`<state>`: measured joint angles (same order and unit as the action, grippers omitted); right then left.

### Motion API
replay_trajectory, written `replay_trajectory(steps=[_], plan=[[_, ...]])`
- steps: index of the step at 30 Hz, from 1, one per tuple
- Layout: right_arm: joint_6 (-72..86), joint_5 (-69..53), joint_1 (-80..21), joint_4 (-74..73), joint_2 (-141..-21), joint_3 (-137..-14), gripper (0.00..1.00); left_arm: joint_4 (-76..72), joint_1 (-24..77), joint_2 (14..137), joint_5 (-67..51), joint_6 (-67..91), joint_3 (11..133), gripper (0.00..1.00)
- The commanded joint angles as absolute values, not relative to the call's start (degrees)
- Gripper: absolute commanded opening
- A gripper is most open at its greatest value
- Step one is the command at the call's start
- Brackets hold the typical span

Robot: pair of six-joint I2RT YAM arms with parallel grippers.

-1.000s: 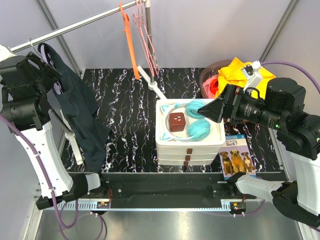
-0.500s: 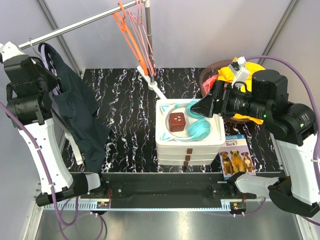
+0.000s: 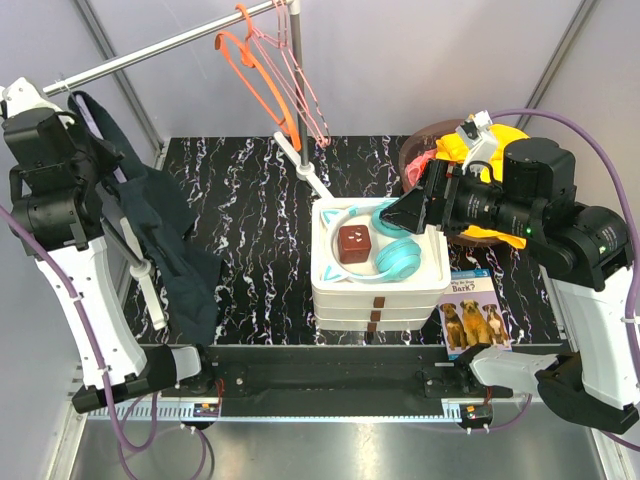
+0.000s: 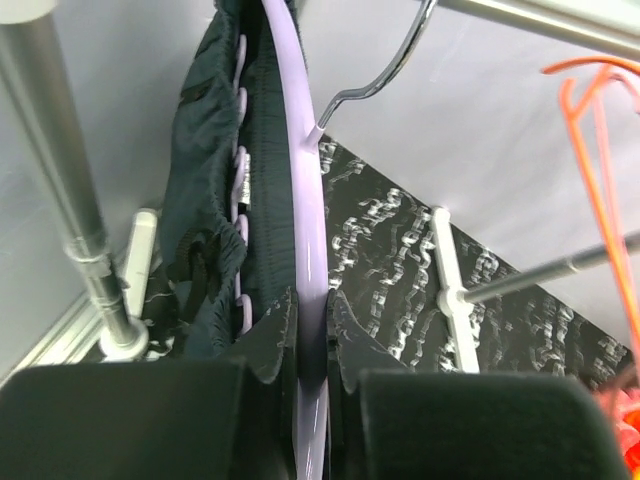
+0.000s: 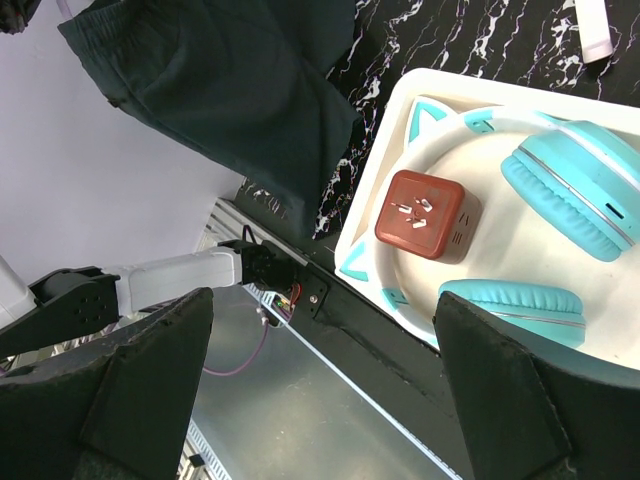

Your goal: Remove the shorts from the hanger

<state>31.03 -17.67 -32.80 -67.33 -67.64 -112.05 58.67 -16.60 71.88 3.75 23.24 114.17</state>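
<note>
Dark navy shorts [image 3: 165, 250] hang from a lilac hanger [image 4: 305, 200] on the metal rail [image 3: 150, 50] at the far left. In the left wrist view the shorts [image 4: 215, 190] are bunched along the hanger's left side, and its metal hook runs up to the rail. My left gripper [image 4: 312, 330] is shut on the hanger's lilac bar, and it sits at the hanger in the top view [image 3: 100, 165]. My right gripper [image 3: 412, 215] is open and empty, held above the white tray, far from the shorts. The shorts also show in the right wrist view [image 5: 230, 90].
Orange and pink hangers [image 3: 265, 80] swing on the rail at the back middle. Stacked white trays [image 3: 330, 285] hold turquoise headphones [image 3: 400, 255] and a red-brown cube [image 3: 354, 242]. A bowl with yellow cloth [image 3: 470, 150] stands back right. A dog book [image 3: 472, 312] lies front right.
The empty orange and pink hangers have swung up and to the left. The shorts have shifted slightly. My right arm moved a little left, then held still.
</note>
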Motion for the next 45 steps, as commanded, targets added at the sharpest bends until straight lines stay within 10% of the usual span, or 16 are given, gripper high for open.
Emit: replay_trajectory(steps=[1,45], plan=[[29.5,-18.7,-32.9,-65.0,-67.5,-112.9,1.00,51.2,-16.6,71.2,-3.2,24.3,119.3,0.00],[25.3,-26.5,-32.9,-63.7,-75.7,-118.5,1.00,44.0,-16.8,52.7,-48.2,37.2,102.7,0.00]])
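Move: My closed left fingers already hold the near end of the purple hanger, with its hook over the rail about 13 cm ahead, 5 left and 8 above. The shorts hang some 6 cm ahead, 6 right and 18 below. The orange hanger is roughly 26 cm right and 14 ahead. The white box I head towards lies some 47 cm right, 11 back and 37 below. From my open right hand, the shorts are about 41 cm left, 18 ahead and 16 below, and the box 2 ahead, 35 below. Keeping my pinch on the purple hanger, I raise my left hand some 6 cm to unhook it, while already swinging right and then also back, sinking slightly at the end: about 16 cm right and 9 back in all, towards the white box. The hand turns some 40 degrees clockwise, tips up a little, and its left side drops. My right hand, open, only starts a small reach left and forward at the end. ##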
